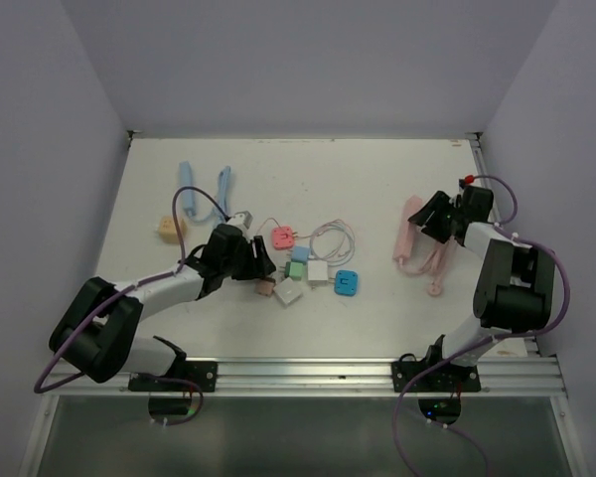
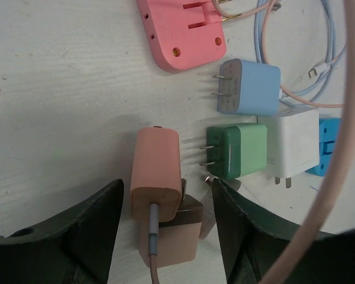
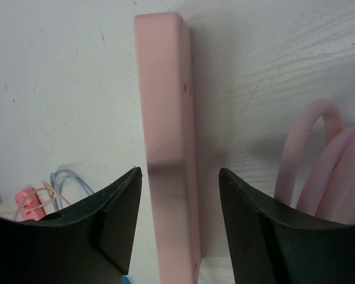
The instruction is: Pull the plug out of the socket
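Observation:
A salmon plug (image 2: 156, 161) with a grey-pink cable is out of a peach socket cube (image 2: 178, 235); a gap with bare prongs shows between them. In the top view the pair (image 1: 265, 288) lies just in front of my left gripper (image 1: 262, 262). The left gripper (image 2: 165, 204) is open, one finger on each side of the plug and socket, not touching them. My right gripper (image 3: 178, 195) is open around a long pink power strip (image 3: 167, 136), with gaps on both sides. In the top view the right gripper (image 1: 429, 216) is beside that strip (image 1: 408, 230).
Close to the plug lie a pink adapter (image 2: 183, 32), a blue charger (image 2: 251, 87), a green charger (image 2: 239, 151), a white charger (image 2: 293, 145) and thin cables. A blue socket (image 1: 347, 283) lies right of them. A coiled pink cord (image 3: 334, 171) lies by the strip. Light blue strips (image 1: 189, 189) lie far left.

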{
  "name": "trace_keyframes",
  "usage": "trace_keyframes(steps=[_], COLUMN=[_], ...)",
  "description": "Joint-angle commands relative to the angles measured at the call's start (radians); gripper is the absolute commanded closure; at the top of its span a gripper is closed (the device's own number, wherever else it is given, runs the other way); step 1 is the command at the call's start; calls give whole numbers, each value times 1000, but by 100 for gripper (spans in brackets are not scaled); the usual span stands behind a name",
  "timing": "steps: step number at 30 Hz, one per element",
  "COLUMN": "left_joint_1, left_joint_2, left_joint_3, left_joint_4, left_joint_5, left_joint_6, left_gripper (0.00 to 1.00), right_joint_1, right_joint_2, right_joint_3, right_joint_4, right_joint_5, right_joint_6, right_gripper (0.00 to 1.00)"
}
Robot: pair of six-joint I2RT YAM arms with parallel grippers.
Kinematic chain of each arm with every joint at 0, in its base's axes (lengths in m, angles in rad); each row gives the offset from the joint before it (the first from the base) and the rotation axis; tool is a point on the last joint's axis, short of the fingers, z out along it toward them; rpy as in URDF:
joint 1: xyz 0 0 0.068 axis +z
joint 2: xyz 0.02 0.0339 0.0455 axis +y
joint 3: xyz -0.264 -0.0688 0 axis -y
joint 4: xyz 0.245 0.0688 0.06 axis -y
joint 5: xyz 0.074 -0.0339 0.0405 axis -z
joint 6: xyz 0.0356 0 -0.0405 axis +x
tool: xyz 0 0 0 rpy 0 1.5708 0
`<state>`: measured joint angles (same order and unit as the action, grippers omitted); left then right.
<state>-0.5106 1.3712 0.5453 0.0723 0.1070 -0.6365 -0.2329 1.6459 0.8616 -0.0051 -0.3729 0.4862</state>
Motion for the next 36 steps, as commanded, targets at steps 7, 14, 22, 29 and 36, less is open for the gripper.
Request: trace_keyframes(steps=[7,14,22,29,36], left_joint_1=[11,11,11,11,11], left_joint_2=[-70,-139,-294,-417,-541], left_joint_3=[-18,-18,67,295,537], left_joint_4=[69,2,-198,-455,-621], left_joint_5=[25,-22,-164,-363,-552], left_joint_6=[-32,-31,32,142,250], left_gripper=[11,0,0,0,0], right_joint_1=[-6,-8,-8,-6,-6], right_joint_2=[-211,-388,-555,-656,-745], right_joint_3=[36,117,243,346,508], right_joint_4=[-162,-298,-427,-499,-634], right_joint_5=[91,100,117,129,146], right_joint_6=[-12,-34,-66,-58,-138], right_gripper=[22,10,1,1,1])
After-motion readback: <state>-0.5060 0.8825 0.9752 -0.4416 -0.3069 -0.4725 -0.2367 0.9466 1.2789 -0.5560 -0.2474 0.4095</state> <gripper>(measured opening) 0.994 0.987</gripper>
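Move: The peach plug lies between the left hand's already loosened fingers, barely 1 cm ahead and about 2 cm below. From that hand the brown cube is some 4 cm back, the green adapter about 7 cm right and 1 cm back, and the pink square socket roughly 6 cm ahead and 4 cm right. The right hand stands over the pink strip, whose middle is about 3 cm back, 2 cm left and 3 cm lower; its coiled cord is some 7 cm back and 6 cm right. Both hands leave empty: the left spreads its fingers from a little over half to fully open around the peach plug and climbs clear, nearly straight up at first and then faster up and to the left, away from the adapters, about 24 cm up and 8 cm left, its fingertips tilting up some 30 degrees. The right also opens wide and pulls up off the pink strip, some 32 cm up while drawing back about 9 cm, its fingertips likewise tilting up towards level. ##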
